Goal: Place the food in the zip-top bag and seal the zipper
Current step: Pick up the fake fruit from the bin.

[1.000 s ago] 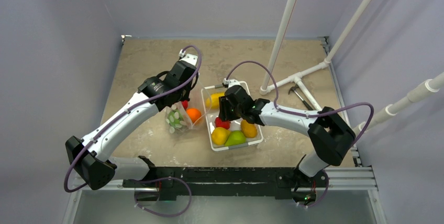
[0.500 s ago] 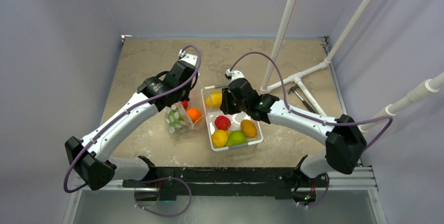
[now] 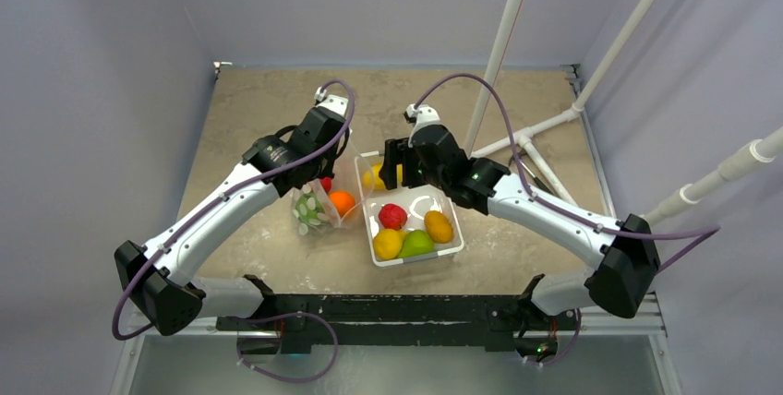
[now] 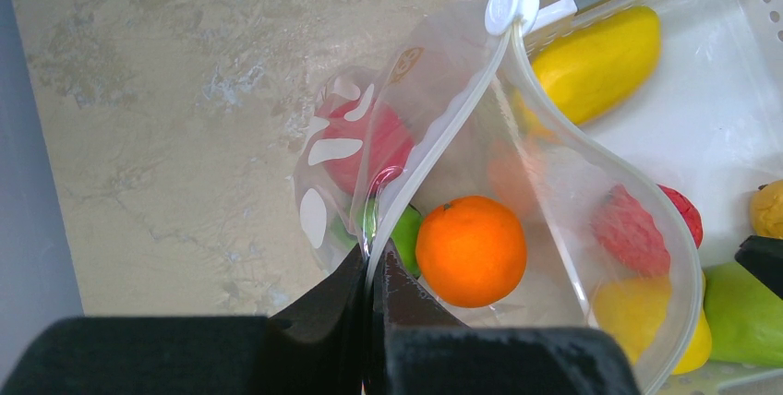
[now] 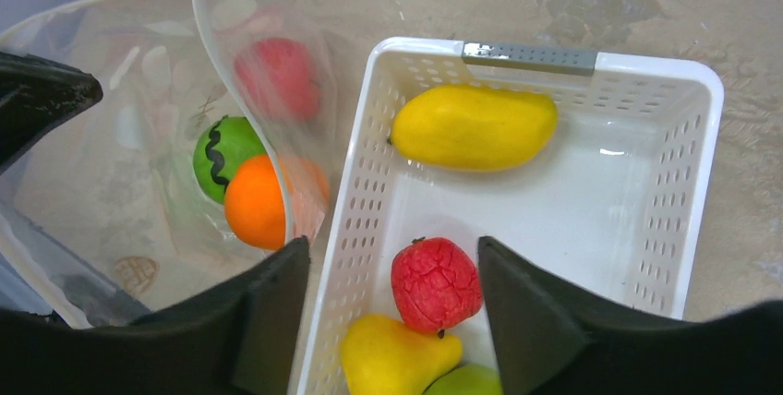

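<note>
The zip-top bag point(image 3: 314, 210) stands open left of the white tray point(image 3: 459, 240). My left gripper point(image 4: 374, 258) is shut on its zipper rim point(image 4: 517, 72), holding the mouth open. Inside lie an orange point(image 4: 471, 249), a green fruit point(image 4: 403, 227) and a red one point(image 4: 369, 141). My right gripper point(image 5: 392, 245) is open and empty, hovering above the tray's left wall near a red fruit point(image 5: 436, 284). The tray also holds a yellow mango point(image 5: 473, 125), a yellow pear point(image 5: 397, 358), a green fruit point(image 3: 417, 244) and an orange-yellow fruit point(image 3: 439, 226).
A white pipe frame point(image 3: 531, 132) and a small metal tool point(image 3: 526, 169) lie at the back right of the table. The bag's white slider point(image 4: 511, 3) sits at the far end of the zipper. Walls close in on both sides.
My right gripper has moved up over the tray. The left arm and the bag have not moved.
</note>
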Available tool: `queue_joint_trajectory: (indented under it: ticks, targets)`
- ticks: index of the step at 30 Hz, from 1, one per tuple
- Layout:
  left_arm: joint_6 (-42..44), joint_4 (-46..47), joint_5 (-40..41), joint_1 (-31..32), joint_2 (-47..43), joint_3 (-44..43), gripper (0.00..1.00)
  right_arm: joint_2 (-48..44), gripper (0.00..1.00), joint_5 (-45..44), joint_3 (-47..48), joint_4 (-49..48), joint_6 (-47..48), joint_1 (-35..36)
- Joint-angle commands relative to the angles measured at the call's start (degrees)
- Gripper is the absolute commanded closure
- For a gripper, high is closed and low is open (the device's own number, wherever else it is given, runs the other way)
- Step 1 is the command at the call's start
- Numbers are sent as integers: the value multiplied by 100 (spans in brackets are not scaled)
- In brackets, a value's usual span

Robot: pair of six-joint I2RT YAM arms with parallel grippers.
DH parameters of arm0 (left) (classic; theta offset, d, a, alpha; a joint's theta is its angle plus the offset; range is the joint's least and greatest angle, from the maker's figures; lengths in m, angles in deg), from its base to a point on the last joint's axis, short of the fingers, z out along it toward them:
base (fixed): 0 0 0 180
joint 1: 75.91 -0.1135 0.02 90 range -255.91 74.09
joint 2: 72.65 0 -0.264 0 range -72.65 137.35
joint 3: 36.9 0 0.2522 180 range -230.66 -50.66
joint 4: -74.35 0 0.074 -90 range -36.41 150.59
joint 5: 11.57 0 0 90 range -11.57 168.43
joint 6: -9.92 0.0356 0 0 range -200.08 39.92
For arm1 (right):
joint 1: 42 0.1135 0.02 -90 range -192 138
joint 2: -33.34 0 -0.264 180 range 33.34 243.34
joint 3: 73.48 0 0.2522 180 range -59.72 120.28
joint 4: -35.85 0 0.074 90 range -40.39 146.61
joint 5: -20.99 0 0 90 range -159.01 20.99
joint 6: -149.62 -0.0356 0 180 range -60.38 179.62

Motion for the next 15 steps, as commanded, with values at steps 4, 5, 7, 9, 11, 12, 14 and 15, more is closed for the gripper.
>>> queue_joint_trajectory:
  ticks: [4,5,7,9,11,12,14,15]
  targets:
    - [-21,73,44,9,-112,-57,100,168,13,201,-463,-398,28,-14]
    - [-28,67,43,9,-115,-50,100,198,12,275,-524,-469,27,-13]
    - [-28,74,44,11,-118,-33,100,268,11,383,-641,-564,27,-12]
    - [-34,88,44,9,-122,-14,100,360,10,464,-745,-649,40,-12]
    - [-32,92,52,9,-119,11,100,452,8,491,-844,-732,74,-12]
    - [-31,96,53,9,-118,20,100,487,8,496,-889,-768,98,-12]
    - [-21,97,61,9,-113,25,100,584,6,533,-935,-840,216,-15]
    - [-21,106,59,9,-113,30,100,643,6,581,-953,-859,242,-13]
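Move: The red fruit in the bin sits about 15 cm below my open right hand, some 2 cm back and barely 1 cm to its right. From that fruit, the mango lies about 10 cm farther out and 3 cm left, the yellow pear 6 cm nearer me and 1 cm left, the green pear 6 cm nearer and 5 cm right. From my left hand, still pinching the bag's rim, the red fruit is about 14 cm right, 2 cm back and 16 cm down. I sink my empty right hand about 9 cm, almost straight down into the space over the bin towards the red fruit, spreading the already parted fingers nearly fully so they will pass on both sides. As I go, I tip the fingers some 10 degrees more downward. I stop short of touching the fruit. ##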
